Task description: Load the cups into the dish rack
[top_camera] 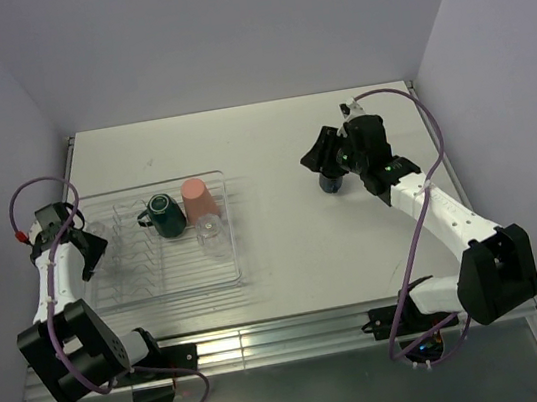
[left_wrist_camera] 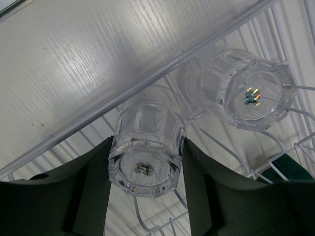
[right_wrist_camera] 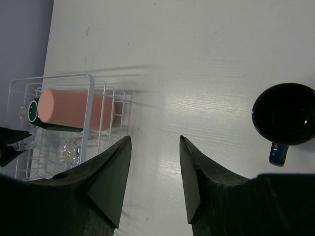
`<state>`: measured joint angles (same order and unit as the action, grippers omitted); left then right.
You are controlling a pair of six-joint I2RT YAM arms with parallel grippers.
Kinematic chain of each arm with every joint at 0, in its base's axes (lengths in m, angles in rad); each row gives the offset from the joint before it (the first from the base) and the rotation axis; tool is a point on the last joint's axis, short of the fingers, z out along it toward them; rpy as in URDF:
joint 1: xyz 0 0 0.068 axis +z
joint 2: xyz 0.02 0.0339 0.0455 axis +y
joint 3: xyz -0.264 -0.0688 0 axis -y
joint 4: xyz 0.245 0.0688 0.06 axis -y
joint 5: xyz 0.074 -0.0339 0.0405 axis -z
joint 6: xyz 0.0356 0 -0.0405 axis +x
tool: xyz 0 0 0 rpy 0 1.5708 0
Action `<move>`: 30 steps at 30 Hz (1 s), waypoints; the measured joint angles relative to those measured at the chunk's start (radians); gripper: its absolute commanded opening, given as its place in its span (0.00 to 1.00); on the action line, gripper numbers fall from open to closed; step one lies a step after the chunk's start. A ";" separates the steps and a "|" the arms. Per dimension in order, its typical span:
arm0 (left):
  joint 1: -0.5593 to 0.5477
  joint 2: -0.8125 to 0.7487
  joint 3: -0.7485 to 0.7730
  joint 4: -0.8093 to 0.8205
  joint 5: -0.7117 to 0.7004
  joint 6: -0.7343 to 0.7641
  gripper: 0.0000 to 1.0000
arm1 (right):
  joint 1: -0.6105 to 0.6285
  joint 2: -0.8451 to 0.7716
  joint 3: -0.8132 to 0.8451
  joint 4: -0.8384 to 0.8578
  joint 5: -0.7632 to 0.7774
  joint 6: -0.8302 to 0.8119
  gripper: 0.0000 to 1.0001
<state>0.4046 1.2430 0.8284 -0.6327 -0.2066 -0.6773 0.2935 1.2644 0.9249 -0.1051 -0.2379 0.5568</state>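
The transparent dish rack (top_camera: 184, 279) lies on the left of the table. In it are a dark teal mug (top_camera: 163, 215), a salmon-pink tumbler (top_camera: 199, 199) and a clear glass (top_camera: 211, 232). At the rack's left end my left gripper (left_wrist_camera: 146, 164) is shut on another clear glass (left_wrist_camera: 146, 150), base towards the camera, inside the rack's wires. A second clear glass (left_wrist_camera: 246, 88) stands just beyond it. The navy mug (right_wrist_camera: 285, 114) sits upright on the table at the right. My right gripper (right_wrist_camera: 155, 142) hovers open and empty beside it, the mug to the right of its fingers.
The rack's rim (left_wrist_camera: 147, 81) runs diagonally just behind the held glass. Walls close in the table on the left, back and right. A metal rail (top_camera: 269, 342) borders the near edge by the arm bases.
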 measured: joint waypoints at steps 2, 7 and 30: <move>0.001 0.005 -0.004 0.004 0.000 0.000 0.25 | -0.002 0.000 0.000 0.000 0.000 0.000 0.52; 0.003 0.008 -0.004 0.014 0.001 0.000 0.44 | -0.005 0.000 0.000 0.000 0.000 0.000 0.51; 0.005 -0.025 -0.006 0.022 0.038 0.003 0.80 | -0.006 0.000 0.000 0.000 -0.015 0.000 0.51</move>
<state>0.4091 1.2179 0.8227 -0.6106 -0.1688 -0.6743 0.2874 1.2648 0.9249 -0.1051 -0.2531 0.5568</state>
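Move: The clear glass is already between the left hand's fingers, leaning in the rack, its middle about 2 cm below the hand point and 1 cm ahead and to the left. A second clear glass leans about 9 cm straight ahead of this hand, and the green mug lies some 9 cm ahead and 16 cm to the right, both slightly lower. From the right hand, the held glass is roughly 51 cm left, 11 cm back and 14 cm lower. Barely travelling, the left hand eases forward about half a centimetre with the glass down among the rack's wires, then stops and spreads its fingers by roughly a quarter of their full range, letting go of the glass. Fingers open, it then starts straight up, about 1 cm, with hardly any tilt of the wrist. ##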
